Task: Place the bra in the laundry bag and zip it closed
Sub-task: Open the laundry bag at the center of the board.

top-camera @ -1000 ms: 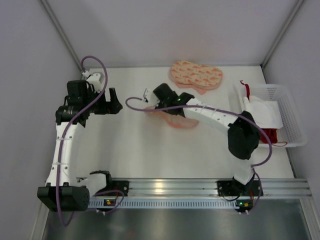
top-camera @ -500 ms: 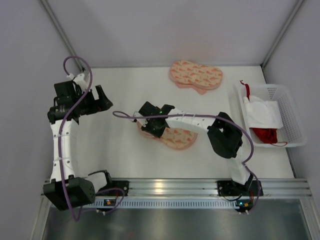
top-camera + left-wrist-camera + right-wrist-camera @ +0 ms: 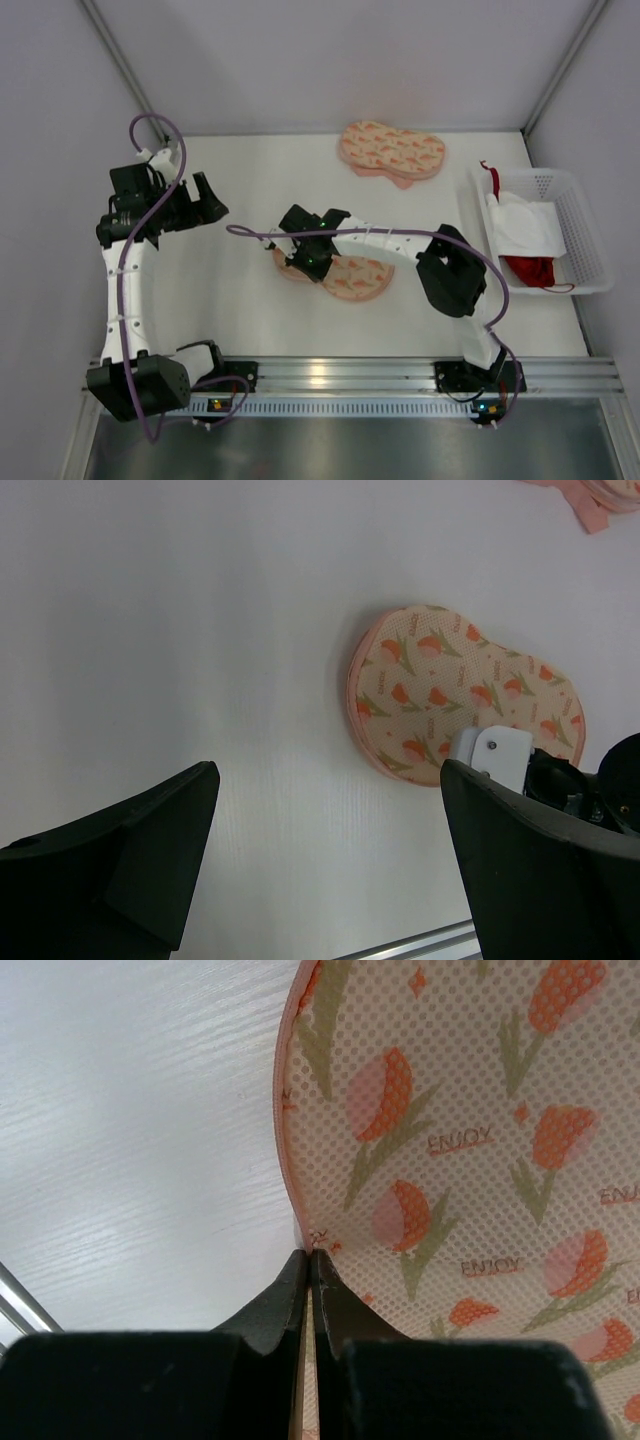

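The laundry bag (image 3: 352,276) lies flat mid-table, a peach pouch with orange tulip print (image 3: 470,1150), and shows as well in the left wrist view (image 3: 455,695). My right gripper (image 3: 310,1252) is shut on the bag's rim at the middle of its near edge, with a thin peach strip between the fingers. Well to the left of the bag, above bare table, my left gripper (image 3: 330,820) stands wide open and holds nothing (image 3: 214,201). The red bra (image 3: 528,270) lies in the white basket (image 3: 590,235) at the right, partly under a white cloth.
A twin patterned pouch (image 3: 392,150) lies at the back of the table. The white cloth (image 3: 525,225) fills much of the basket. Grey walls close in the left, right and back. A metal rail (image 3: 330,375) runs along the near edge.
The right arm has drawn the laundry bag nearer and leftward, and it now lies flat. The left arm has shifted only slightly left.
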{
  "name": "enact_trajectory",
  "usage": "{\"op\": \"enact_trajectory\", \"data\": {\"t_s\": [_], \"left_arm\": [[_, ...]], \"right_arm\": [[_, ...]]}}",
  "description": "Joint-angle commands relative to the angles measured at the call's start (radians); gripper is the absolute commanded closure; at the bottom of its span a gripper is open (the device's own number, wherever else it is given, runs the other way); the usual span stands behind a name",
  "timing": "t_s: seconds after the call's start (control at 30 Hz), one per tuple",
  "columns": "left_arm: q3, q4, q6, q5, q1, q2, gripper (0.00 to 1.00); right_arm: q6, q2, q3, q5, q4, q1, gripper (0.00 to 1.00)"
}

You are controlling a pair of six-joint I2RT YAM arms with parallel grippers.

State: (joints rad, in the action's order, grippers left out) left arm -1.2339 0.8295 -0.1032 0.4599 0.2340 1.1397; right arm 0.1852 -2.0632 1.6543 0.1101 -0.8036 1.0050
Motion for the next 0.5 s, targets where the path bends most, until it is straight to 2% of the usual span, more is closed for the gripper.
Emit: {"op": "enact_trajectory", "data": {"t_s": [0.0,0.23,0.37,0.47], "left_arm": [[0.005,-0.049,0.014,0.014,0.004,-0.034,0.01],[0.016,-0.049,0.030,-0.006,0.005,-0.043,0.01],[0.028,-0.050,0.034,0.023,0.005,-0.041,0.01],[0.045,-0.070,0.051,0.057,0.005,-0.037,0.02]], "right_arm": [[-0.007,0.069,0.010,0.019,0.000,-0.011,1.00],[0.031,0.187,0.111,0.063,-0.071,-0.020,1.00],[0.112,0.273,0.122,0.020,-0.103,-0.049,1.00],[0.213,0.273,0.117,-0.041,-0.097,-0.103,1.00]]}}
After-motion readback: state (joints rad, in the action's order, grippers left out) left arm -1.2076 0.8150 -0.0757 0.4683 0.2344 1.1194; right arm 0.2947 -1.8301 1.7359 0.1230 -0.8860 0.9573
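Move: The right hand is already shut on the near edge of the laundry bag at the centre of the board. The bag's middle lies some 4 cm ahead of that hand and 3 cm to its right, barely below it. The second, peach-patterned bag sits about 29 cm ahead and 17 cm right; the white basket is roughly 11 cm ahead and 50 cm right. From the left hand the bag's middle is about 26 cm right, 4 cm back and 20 cm below. Still pinching the near edge of the bag's patterned upper panel, the right hand pauses briefly, then pulls the panel up with gathering speed, about 12 cm in all. It is drifting forward as it ends, the fingertips swinging some 15 degrees outward and to the left. ##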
